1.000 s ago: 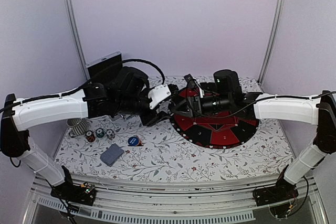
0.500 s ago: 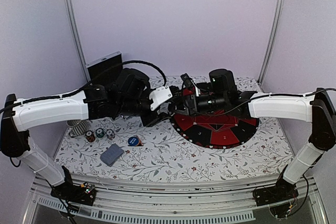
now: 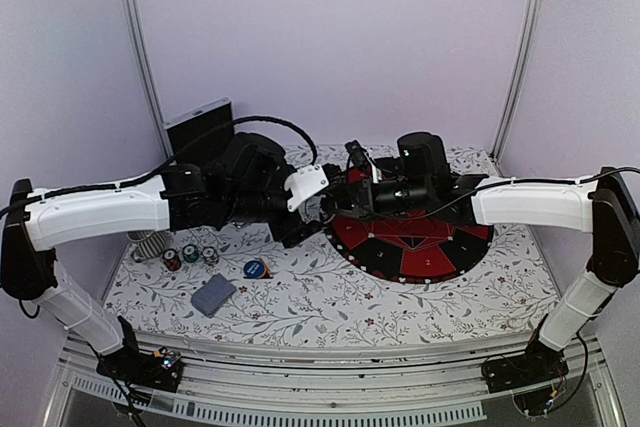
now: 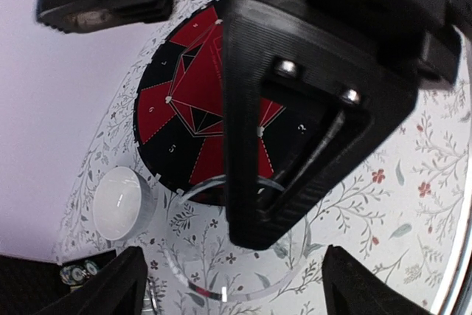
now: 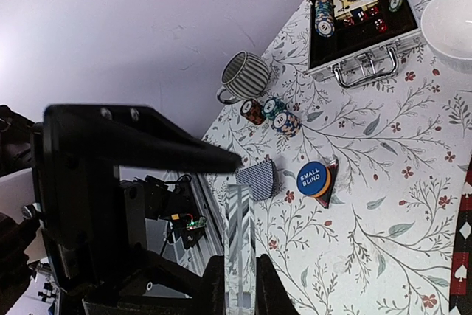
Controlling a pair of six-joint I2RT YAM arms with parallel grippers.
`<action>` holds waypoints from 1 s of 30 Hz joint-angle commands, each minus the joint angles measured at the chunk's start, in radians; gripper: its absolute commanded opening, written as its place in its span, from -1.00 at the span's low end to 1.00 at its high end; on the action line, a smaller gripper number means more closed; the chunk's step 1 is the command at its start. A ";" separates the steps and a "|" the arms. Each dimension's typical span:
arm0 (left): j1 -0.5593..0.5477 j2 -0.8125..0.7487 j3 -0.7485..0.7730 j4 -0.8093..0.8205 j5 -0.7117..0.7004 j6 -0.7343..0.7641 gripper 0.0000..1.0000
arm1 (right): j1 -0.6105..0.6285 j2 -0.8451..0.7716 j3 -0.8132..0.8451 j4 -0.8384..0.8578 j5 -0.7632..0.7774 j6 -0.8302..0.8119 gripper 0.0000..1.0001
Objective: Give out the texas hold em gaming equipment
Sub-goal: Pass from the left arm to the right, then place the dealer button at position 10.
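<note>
A clear round disc (image 4: 214, 252) hangs over the table between the two arms. My right gripper (image 5: 240, 289) is shut on it, and the disc (image 5: 240, 234) shows edge-on between its fingers. My left gripper (image 4: 240, 289) is open, its fingertips (image 4: 110, 285) standing wide on both sides of the disc without touching it. On the cloth lie three chip stacks (image 3: 190, 255), a blue SMALL BLIND disc (image 5: 313, 174) on an orange one, and a deck of cards (image 5: 257, 178). In the top view both grippers meet near the board's left edge (image 3: 330, 205).
A round red-and-black board (image 3: 410, 242) lies centre right. A striped mug (image 5: 245, 77) stands by the chips. Behind it sits the open silver-edged case (image 5: 361, 64) with more chips inside. A white bowl (image 4: 122, 201) is next to the board.
My right gripper has shut on the clear disc after sliding a little left. The left gripper's fingers have spread wider around it.
</note>
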 commanded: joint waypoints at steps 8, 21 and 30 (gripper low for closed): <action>0.008 -0.026 -0.072 0.118 -0.048 -0.122 0.96 | -0.139 -0.179 -0.146 -0.123 0.133 -0.082 -0.96; 0.057 0.138 -0.078 0.342 0.055 -0.541 0.96 | -0.601 -0.453 -0.437 -0.188 0.085 -0.141 -0.96; 0.045 0.094 -0.218 0.512 -0.138 -0.607 0.96 | -0.828 -0.379 -0.475 -0.185 0.039 -0.208 -0.96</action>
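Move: Between my hands is the clear disc, pinched by my right fingers; its middle lies about 2 cm left of my right hand and 2 cm to the right of my left hand, about level with both. The round mat's middle is some 18 cm to the right of my right hand, 14 cm ahead and 20 cm below. From that hand, the white bowl stands about 22 cm ahead and 8 cm left, the small blind button some 17 cm left and 3 cm back. I keep the clear disc pinched in my right hand and sweep it away from my left, quickening over the round mat towards its right-hand side, roughly 32 cm right with a lesser reach forward and down, turning clockwise about 45 degrees. My left fingers, already parting, open fully, and that hand sinks about 6 cm and eases forward as its wrist turns. ##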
